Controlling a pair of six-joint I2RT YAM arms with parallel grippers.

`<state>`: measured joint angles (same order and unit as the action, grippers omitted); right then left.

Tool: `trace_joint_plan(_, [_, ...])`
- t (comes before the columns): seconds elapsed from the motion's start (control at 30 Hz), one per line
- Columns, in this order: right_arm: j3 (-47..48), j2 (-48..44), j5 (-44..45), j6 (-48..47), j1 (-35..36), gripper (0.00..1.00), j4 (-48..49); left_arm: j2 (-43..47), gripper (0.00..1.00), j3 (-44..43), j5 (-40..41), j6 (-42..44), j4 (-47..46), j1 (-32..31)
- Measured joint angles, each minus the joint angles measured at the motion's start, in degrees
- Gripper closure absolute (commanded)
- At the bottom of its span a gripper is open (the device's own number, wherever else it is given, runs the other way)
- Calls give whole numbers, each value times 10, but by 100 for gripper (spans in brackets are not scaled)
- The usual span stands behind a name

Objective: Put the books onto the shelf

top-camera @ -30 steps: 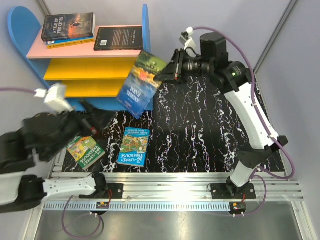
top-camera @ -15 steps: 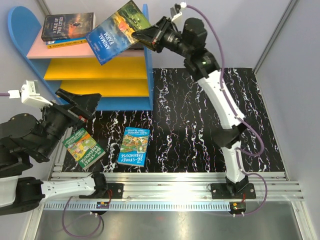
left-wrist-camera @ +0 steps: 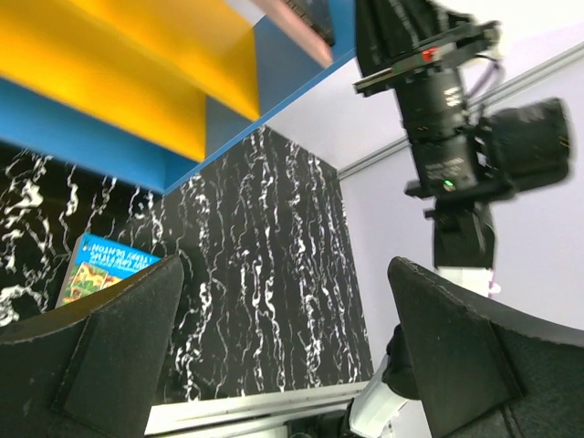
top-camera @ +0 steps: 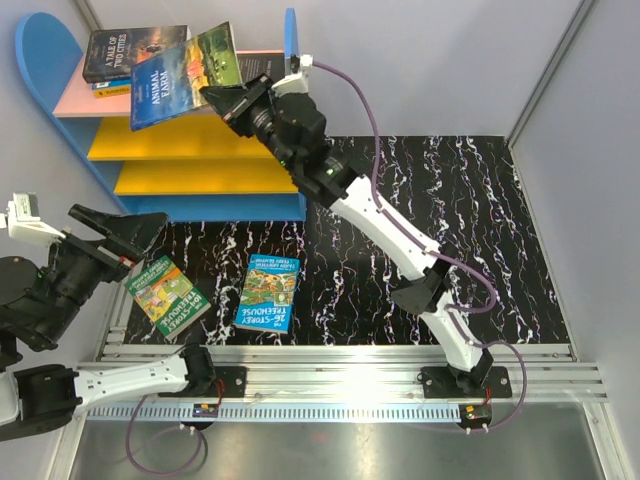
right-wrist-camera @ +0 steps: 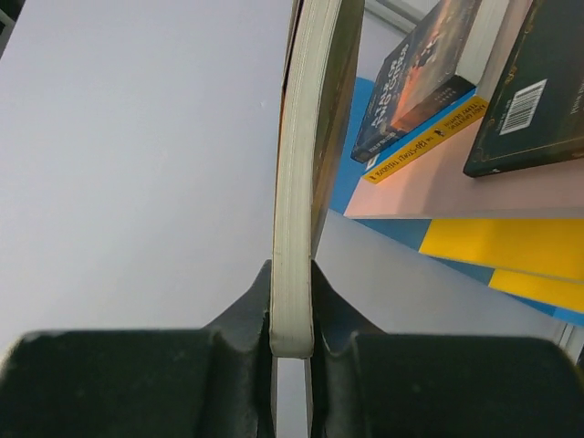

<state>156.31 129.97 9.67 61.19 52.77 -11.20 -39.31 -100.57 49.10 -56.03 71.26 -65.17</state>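
Note:
My right gripper (top-camera: pixel 224 99) is shut on the edge of a blue "Animal Farm" book (top-camera: pixel 178 76), held tilted in the air over the pink top board (top-camera: pixel 100 103) of the shelf (top-camera: pixel 45 60). In the right wrist view the book (right-wrist-camera: pixel 297 210) stands edge-on between the fingers (right-wrist-camera: pixel 246 319). On the top board lie a dark "Tale of Two Cities" book (top-camera: pixel 135 50) on a thin blue-and-yellow one (top-camera: pixel 112 88), and a dark book (top-camera: pixel 258 68) partly hidden. A blue book (top-camera: pixel 268 293) and a green book (top-camera: pixel 170 298) lie on the table. My left gripper (top-camera: pixel 118 230) hangs open and holds nothing.
The table top is black marble-patterned (top-camera: pixel 400 230), with an aluminium rail (top-camera: pixel 350 365) along its near edge. Grey walls close in the back and right. The two yellow boards (top-camera: pixel 190 140) show nothing on them. The left wrist view shows the right arm (left-wrist-camera: pixel 456 137) raised beside the shelf's blue side (left-wrist-camera: pixel 301 64).
My right arm has swung the blue book up and to the left, from in front of the shelf to above its top board. My left arm has drawn back toward the left.

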Motion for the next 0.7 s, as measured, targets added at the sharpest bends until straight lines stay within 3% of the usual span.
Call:
trace_joint_plan(0.17, [-14,-10,114,-64,43,100,29,0,1,3,-7,-27,32,0])
trace_joint_plan(0.3, [-13,-10,164,-74,26,100,47,-5,2,7,-22,-40,37,0])
trace_joint_plan(0.57, [-8,1,176,-38,-90,100,70,-30,2,30,-51,-44,36,0])
trace_joint_plan(0.7, [-4,3,167,-17,-99,100,84,-42,2,36,-58,-44,32,0])
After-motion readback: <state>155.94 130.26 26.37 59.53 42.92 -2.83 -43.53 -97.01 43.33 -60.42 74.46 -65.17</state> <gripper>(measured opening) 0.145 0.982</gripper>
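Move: The right hand holds Animal Farm flat by its right-hand end, just short of the top board. The black book lying there is about 13 cm ahead, 2 cm right and some 11 cm lower. A Tale of Two Cities is 16 cm ahead, 15 cm left and 7 cm lower. The empty left hand has the 26-Storey Treehouse book roughly 7 cm ahead, 14 cm right and 44 cm below, and the green Treehouse book 6 cm ahead, 11 cm left, equally low. Still pinching Animal Farm, the right hand swings it some 16 cm diagonally, forward and right in equal parts, after a slight draw back, turning it about 25 degrees clockwise past the black book to the top of the shelf's right side panel. The left hand, fingers wide open, eases right and down about 6 cm towards the 26-Storey Treehouse book. ##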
